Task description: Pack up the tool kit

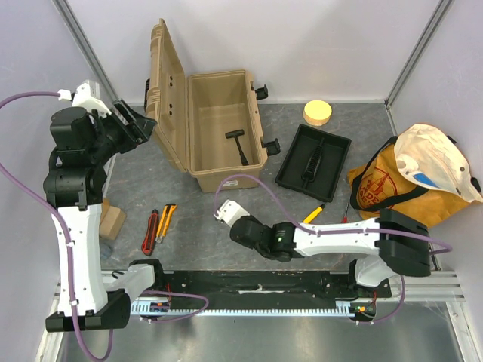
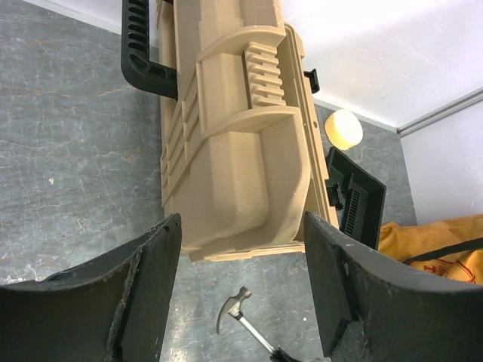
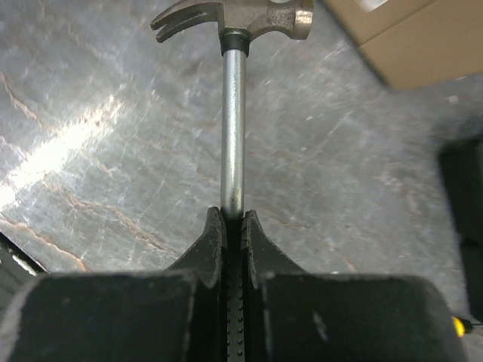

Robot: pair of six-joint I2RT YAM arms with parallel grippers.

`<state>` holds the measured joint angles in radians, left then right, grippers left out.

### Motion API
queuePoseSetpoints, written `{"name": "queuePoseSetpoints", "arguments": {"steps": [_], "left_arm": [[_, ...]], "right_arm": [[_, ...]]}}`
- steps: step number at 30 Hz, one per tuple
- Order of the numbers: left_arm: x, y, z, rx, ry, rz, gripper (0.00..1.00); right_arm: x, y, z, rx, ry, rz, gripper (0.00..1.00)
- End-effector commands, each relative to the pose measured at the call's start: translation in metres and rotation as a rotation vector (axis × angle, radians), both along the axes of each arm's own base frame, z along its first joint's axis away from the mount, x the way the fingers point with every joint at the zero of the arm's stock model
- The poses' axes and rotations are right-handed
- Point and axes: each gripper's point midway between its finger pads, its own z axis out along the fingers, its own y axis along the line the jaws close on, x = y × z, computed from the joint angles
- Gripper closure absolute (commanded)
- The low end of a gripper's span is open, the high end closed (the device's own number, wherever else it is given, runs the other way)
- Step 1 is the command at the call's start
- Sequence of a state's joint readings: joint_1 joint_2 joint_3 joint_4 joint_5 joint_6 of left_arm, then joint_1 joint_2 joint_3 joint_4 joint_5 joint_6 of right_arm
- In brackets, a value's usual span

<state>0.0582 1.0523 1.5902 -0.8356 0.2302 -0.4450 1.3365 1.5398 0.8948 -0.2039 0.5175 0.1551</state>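
The tan toolbox (image 1: 219, 132) lies open at the back, its lid (image 2: 234, 143) standing up on the left, and a black T-shaped tool (image 1: 238, 143) rests inside. In the right wrist view my right gripper (image 3: 234, 216) is shut on the black grip of a claw hammer (image 3: 234, 113), low over the grey table. The hammer's head (image 2: 234, 305) also shows in the left wrist view. My right gripper (image 1: 223, 213) sits in front of the toolbox. Raised left of the lid, my left gripper (image 1: 136, 124) hangs open and empty, fingers (image 2: 147, 264) well apart.
A red cutter (image 1: 151, 231) and a yellow cutter (image 1: 166, 221) lie front left, near a cardboard box (image 1: 112, 220). The black tray (image 1: 313, 161) lies right of the toolbox, with a yellow-handled tool (image 1: 313, 214) before it. A yellow disc (image 1: 318, 112) and the orange bag (image 1: 411, 177) are at right.
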Motion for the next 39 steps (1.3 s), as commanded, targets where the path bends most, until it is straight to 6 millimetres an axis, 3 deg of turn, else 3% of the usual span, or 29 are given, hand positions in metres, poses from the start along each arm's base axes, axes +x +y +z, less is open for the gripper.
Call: {"name": "queuePoseSetpoints", "arguments": {"steps": [1, 10, 17, 24, 30, 34, 39], "left_arm": [[-0.007, -0.001, 0.009, 0.033, -0.043, -0.015, 0.28], [-0.011, 0.000, 0.009, 0.040, -0.050, -0.010, 0.28], [-0.005, 0.000, 0.011, 0.033, -0.044, -0.012, 0.28], [-0.001, 0.000, 0.010, 0.031, -0.041, -0.013, 0.28], [-0.002, 0.002, 0.016, 0.035, -0.056, -0.002, 0.28], [-0.003, 0.002, 0.021, 0.033, -0.069, 0.004, 0.28], [-0.003, 0.002, 0.030, 0.025, -0.087, 0.006, 0.28]], "right_arm": [[0.022, 0.004, 0.080, 0.132, -0.173, -0.077, 1.00], [0.030, -0.007, 0.142, 0.198, -0.267, -0.090, 1.00], [0.026, 0.002, 0.175, 0.294, -0.271, -0.053, 1.00], [0.049, -0.004, 0.216, 0.320, -0.402, -0.157, 1.00], [0.092, 0.003, 0.254, 0.404, -0.475, -0.232, 1.00], [0.149, 0.007, 0.281, 0.485, -0.524, -0.298, 1.00], [0.214, 0.031, 0.306, 0.577, -0.560, -0.317, 1.00]]}}
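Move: The right hand holds the claw hammer by its handle just above the table. The open case, where the hammer is being taken, has its middle about 25 cm ahead and 4 cm left of that hand. The black hammer inside is some 21 cm ahead and 1 cm left; the black tray stands 18 cm ahead and 20 cm right, the yellow screwdriver 2 cm ahead and 19 cm right. From the left hand the case is about 13 cm ahead, 18 cm right and 35 cm below. Keeping the claw hammer's handle pinched with its head out in front, the right hand lifts some 24 cm, nearly straight up at first, then sweeps about 17 cm forward in a quickening arc, still rising, to over the open case. The wrist tips the fingers and hammer up towards level, some 35 degrees in all, turning slightly clockwise. ##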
